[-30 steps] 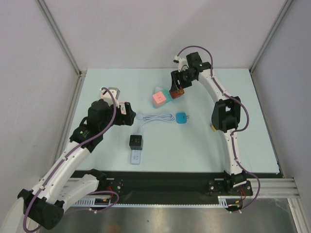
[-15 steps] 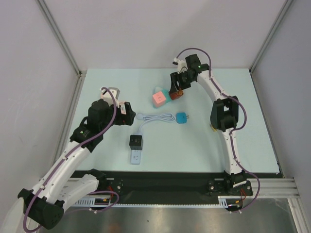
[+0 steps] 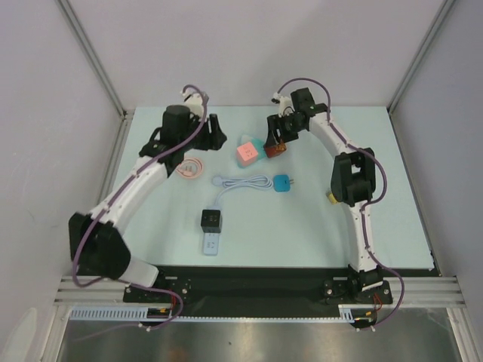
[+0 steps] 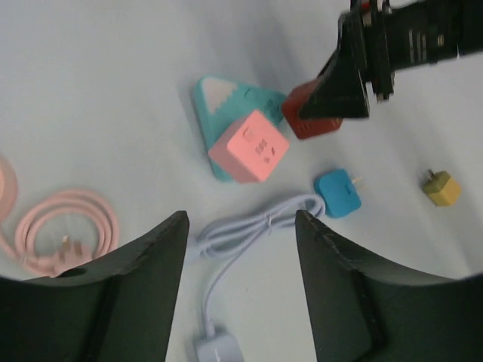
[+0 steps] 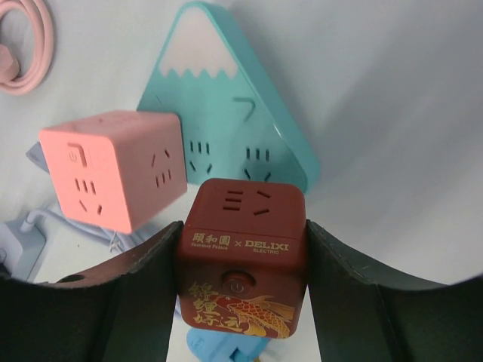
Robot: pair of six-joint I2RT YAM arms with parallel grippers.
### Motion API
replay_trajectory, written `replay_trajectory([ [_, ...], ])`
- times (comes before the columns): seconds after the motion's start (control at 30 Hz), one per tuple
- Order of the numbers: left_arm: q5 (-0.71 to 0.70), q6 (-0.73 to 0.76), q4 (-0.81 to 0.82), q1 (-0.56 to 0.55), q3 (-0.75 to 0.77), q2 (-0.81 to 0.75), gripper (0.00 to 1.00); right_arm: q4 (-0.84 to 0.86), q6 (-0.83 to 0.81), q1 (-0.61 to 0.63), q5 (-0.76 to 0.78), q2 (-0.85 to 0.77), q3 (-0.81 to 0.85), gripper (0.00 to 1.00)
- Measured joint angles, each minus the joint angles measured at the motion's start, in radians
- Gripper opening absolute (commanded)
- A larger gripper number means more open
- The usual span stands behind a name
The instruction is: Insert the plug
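Observation:
A blue plug [image 3: 282, 183] beside a coiled white cable [image 3: 241, 182] lies flat mid-table; the cable runs to a white power strip [image 3: 212, 243]. My right gripper [image 3: 273, 142] is shut on a dark red socket cube [image 5: 243, 256], just beside a pink socket cube [image 5: 113, 166] and a teal mountain-shaped socket [image 5: 226, 98]. My left gripper [image 3: 216, 134] hovers at the back left of those sockets. In the left wrist view the left gripper [image 4: 241, 219] is open and empty, high above the white cable [image 4: 249, 226], with the blue plug [image 4: 337, 194] to its right.
A coiled pink cable [image 3: 189, 167] lies on the table under the left arm. A black cube [image 3: 211, 219] sits on the power strip. A small yellow adapter [image 3: 330, 197] lies by the right arm. Grey walls close the table at the back and sides.
The left arm swung from the table's left middle to the back, near the sockets. The pink cable coil now lies uncovered where that gripper was. The right arm hardly moved.

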Motion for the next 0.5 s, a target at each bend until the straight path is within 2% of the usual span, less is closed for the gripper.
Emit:
replay_trajectory([
  [0.03, 0.023, 0.013, 0.011, 0.003, 0.058, 0.064, 0.6, 0.015, 0.008, -0.006, -0.001, -0.024, -0.041, 0.0],
  [0.07, 0.042, 0.027, 0.029, 0.005, 0.111, 0.124, 0.52, 0.02, 0.014, -0.013, -0.001, -0.043, -0.069, 0.0],
  [0.17, 0.097, 0.082, 0.051, 0.011, 0.249, 0.294, 0.45, 0.06, 0.029, -0.042, -0.011, -0.126, -0.166, 0.0],
  [0.33, 0.248, 0.151, 0.042, 0.03, 0.43, 0.569, 0.43, 0.096, 0.021, -0.081, -0.056, -0.184, -0.154, 0.0],
  [0.5, 0.32, 0.178, 0.003, 0.034, 0.47, 0.668, 0.43, 0.072, -0.038, -0.073, -0.069, -0.175, -0.066, 0.0],
])
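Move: About 14 cm ahead of the left hand, 12 cm to its right and 20 cm below lies the pink cube; the teal strip's middle is some 4 cm farther out and 4 cm right of the cube. The pink coil is 9 cm ahead and 11 cm left of this hand. The right hand holds the red cube; the strip lies about 3 cm ahead, 6 cm left and 6 cm below, the blue plug 13 cm back, 3 cm right. Sweeping in towards the pink cube, the left hand goes about 11 cm forward and 7 cm right, then sinks 10 cm, turning some 20 degrees clockwise while its fingers narrow from two-thirds open to under half. The right hand keeps the red cube pinched and backs off from the strip, first to the right, then up about 8 cm, its fingers tipping slightly upward. ##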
